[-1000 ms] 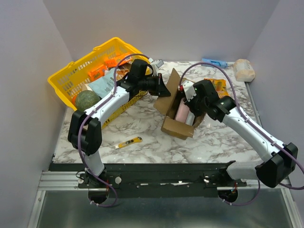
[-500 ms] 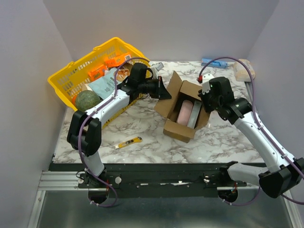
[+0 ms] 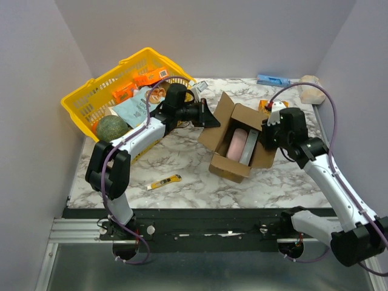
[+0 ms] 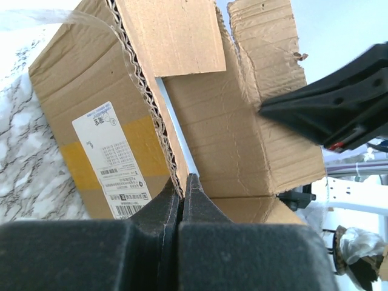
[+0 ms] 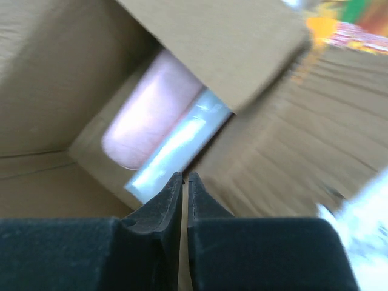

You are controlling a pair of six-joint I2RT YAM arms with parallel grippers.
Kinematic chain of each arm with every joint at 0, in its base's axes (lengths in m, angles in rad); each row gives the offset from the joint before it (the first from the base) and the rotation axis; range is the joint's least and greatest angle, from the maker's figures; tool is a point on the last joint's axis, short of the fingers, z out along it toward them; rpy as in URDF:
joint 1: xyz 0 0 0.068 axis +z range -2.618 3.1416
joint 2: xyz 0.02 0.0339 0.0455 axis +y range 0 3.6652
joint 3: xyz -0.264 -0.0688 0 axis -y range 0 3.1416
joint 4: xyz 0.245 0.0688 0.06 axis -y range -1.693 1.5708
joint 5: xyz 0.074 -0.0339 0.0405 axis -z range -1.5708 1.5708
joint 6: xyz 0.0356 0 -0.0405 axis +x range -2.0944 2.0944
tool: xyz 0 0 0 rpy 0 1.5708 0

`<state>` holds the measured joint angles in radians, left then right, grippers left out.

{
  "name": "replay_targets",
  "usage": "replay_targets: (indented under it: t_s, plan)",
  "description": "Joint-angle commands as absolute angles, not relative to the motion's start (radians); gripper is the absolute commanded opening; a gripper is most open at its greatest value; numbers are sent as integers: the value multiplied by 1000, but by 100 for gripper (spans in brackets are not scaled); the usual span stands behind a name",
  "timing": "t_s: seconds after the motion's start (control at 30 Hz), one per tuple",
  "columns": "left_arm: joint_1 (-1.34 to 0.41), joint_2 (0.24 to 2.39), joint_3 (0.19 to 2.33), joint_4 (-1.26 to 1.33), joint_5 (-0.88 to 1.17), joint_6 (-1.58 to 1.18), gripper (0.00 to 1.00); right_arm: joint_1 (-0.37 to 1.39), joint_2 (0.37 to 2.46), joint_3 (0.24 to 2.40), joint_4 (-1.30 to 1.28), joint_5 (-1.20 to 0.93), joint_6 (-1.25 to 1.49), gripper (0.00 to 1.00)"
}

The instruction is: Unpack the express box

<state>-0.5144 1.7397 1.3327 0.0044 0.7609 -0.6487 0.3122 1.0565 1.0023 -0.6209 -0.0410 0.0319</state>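
Note:
The express box [image 3: 233,167] lies open in the middle of the marble table, brown cardboard with a white label and a yellow band on its side [image 4: 112,154]. My left gripper [image 3: 210,117] [image 4: 183,182] is shut on the edge of the box's left flap and holds it outward. Inside lie a pink roll [image 3: 235,144] [image 5: 151,109] and a clear-wrapped flat pack [image 3: 247,147] [image 5: 176,145]. My right gripper [image 3: 267,137] [image 5: 185,177] hovers over the box's right wall, its fingers nearly touching with nothing seen between them.
A yellow plastic basket [image 3: 91,97] full of goods stands at the back left, with a green round fruit [image 3: 111,127] in it. A yellow utility knife [image 3: 163,182] lies near the front. An orange packet [image 3: 265,104], a blue item [image 3: 271,79] and a beige bundle [image 3: 310,92] sit at the back right.
My right gripper has drawn out of the box toward its right side and its jaws have narrowed. The left gripper keeps its hold on the flap.

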Motion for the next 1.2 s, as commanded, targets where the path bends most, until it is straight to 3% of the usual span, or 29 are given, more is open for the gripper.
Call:
replay_targets:
  t_s: [0.0, 0.17, 0.33, 0.67, 0.87, 0.97, 1.17]
  plan:
    - [-534, 1746, 1293, 80, 799, -684, 0, 310, 1152, 1020, -513, -218, 74, 18]
    - [-554, 1701, 1227, 123, 749, -710, 0, 313, 1250, 1139, -498, -213, 28, 24]
    - [-558, 1635, 1137, 143, 547, -781, 0, 322, 1377, 1239, -572, -256, 84, 30]
    - [-601, 1615, 1111, 229, 258, -989, 0, 426, 1529, 1278, -719, -109, 138, 31]
    - [-600, 1611, 1117, 229, 183, -1118, 0, 453, 1586, 1321, -741, 104, 153, 68]
    - [-603, 1618, 1114, 239, 186, -1132, 0, 454, 1604, 1318, -701, 129, 143, 77]
    - [-603, 1624, 1094, 268, 193, -1135, 0, 474, 1678, 1287, -563, 181, 83, 78]
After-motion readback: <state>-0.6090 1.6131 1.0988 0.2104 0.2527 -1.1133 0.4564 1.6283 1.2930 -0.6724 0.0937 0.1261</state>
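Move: The pink pouch lies in the bottom of the open express box, about 9 cm to the right hand's left, 3 cm ahead and 14 cm down. The grey-blue carton beside it is roughly 5 cm left, 2 cm ahead and 14 cm down of that hand. From the left hand, already gripping the box's left flap, the pouch is about 9 cm right, 3 cm back and 16 cm below, and the box's middle lies above it, some 12 cm down. The express box is kept pinched by its left flap while the left hand turns some 30 degrees counter-clockwise, easing slightly back, then forward. Meanwhile the right hand goes left and forward, then sinks into the box towards the pink pouch, ending about 8 cm lower; its nearly shut fingers spread wide and tip further down. ##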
